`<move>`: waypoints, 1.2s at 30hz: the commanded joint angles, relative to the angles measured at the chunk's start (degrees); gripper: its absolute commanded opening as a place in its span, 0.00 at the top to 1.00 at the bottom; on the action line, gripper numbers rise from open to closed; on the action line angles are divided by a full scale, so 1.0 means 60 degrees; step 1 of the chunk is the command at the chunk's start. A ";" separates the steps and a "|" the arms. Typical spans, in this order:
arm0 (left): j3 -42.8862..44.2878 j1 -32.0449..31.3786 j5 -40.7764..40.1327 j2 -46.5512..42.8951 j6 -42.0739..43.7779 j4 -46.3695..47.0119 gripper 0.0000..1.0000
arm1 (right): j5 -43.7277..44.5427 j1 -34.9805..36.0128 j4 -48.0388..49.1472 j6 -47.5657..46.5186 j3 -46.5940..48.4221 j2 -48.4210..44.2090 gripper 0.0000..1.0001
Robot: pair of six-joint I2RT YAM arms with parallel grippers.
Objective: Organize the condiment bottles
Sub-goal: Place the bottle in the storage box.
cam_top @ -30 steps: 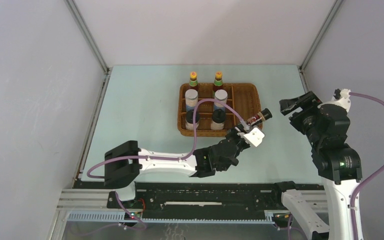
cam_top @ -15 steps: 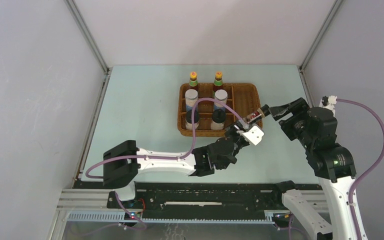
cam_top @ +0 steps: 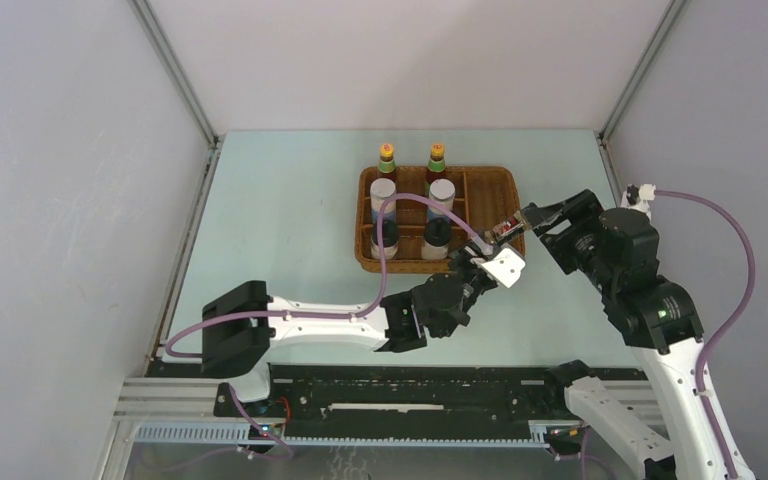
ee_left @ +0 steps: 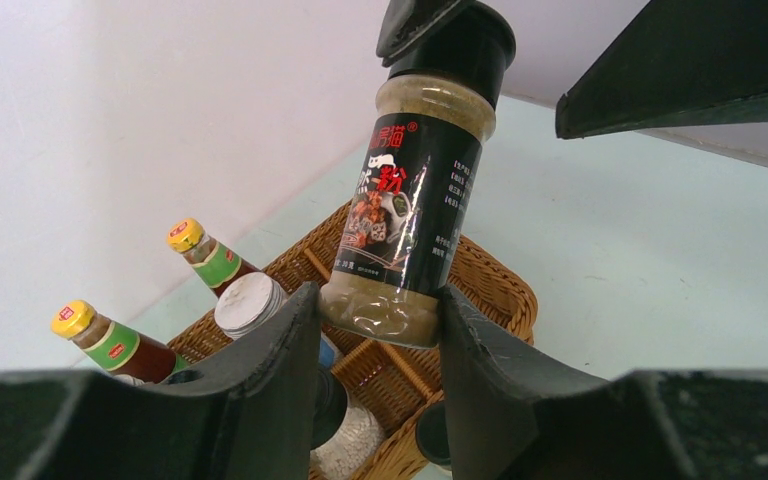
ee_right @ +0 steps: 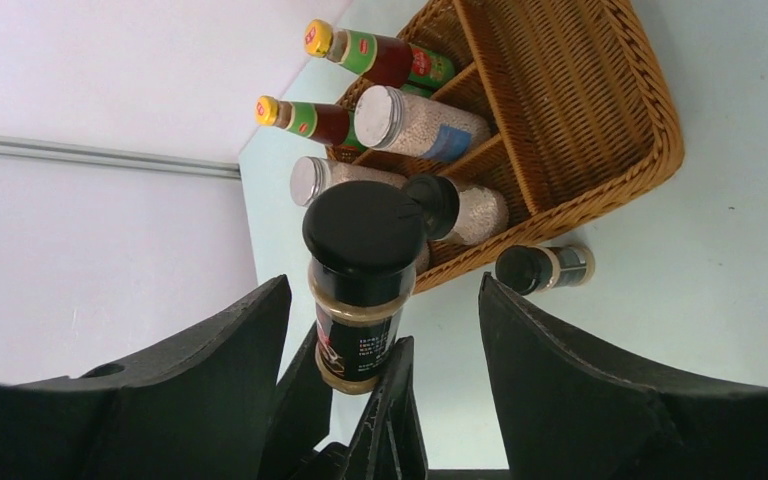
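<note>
A tiny dark bottle (ee_left: 415, 220) with a black cap and black label hangs in the air just right of the wicker tray (cam_top: 490, 185). My left gripper (ee_left: 380, 320) is shut on its lower end. My right gripper (ee_right: 380, 330) is open, one finger on each side of the bottle's cap end (ee_right: 363, 235) with room to spare. In the top view they meet at the tray's right rim: left gripper (cam_top: 493, 245), bottle (cam_top: 508, 230), right gripper (cam_top: 532, 218). Another tiny dark bottle (ee_right: 545, 267) rests on the table beside the tray.
The tray holds two yellow-capped sauce bottles (cam_top: 387, 158) at the back, two silver-topped shakers (cam_top: 384, 192) in the middle and two black-capped white bottles (cam_top: 436, 238) at the front. Its right-hand compartments (ee_right: 560, 90) hold nothing. Grey walls enclose the table.
My right arm has swung left from the right wall to the held bottle, and its jaws now flank the cap and have narrowed a little. The left arm has barely moved.
</note>
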 commanded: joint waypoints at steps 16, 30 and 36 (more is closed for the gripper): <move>0.0280 0.0046 -0.0122 -0.0525 0.0148 0.0839 1.00 | 0.0673 0.0563 0.0991 0.0072 0.0001 0.0416 0.35; 0.0083 0.0037 -0.0180 -0.0554 0.0153 0.1058 1.00 | 0.0840 0.0699 0.1276 -0.0139 0.0001 0.0593 0.48; 0.0017 0.0047 -0.0210 -0.0565 0.0159 0.1104 1.00 | 0.0870 0.0713 0.1329 -0.0274 -0.0003 0.0626 0.54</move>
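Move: Ahead of the right hand, about 3 cm farther out and 2 cm to its left at nearly its own height, is the black cap of the spice bottle. The left hand holds that bottle by its base, so from there the cap is some 5 cm ahead, 6 cm right and 4 cm up. Roughly 25 cm below the right hand, the box's empty right compartment lies 14 cm ahead and 1 cm left, and a second spice bottle is level with the hand, 7 cm left. Easing forward and to its left onto the capped end of the held bottle, about 3 cm in all, the right hand closes its fingers from wide to about half open and pinches the black cap from both sides, its wrist hardly turning. The left fingers keep their grip on the base and hold the bottle out almost still, rising only about 1 cm. ##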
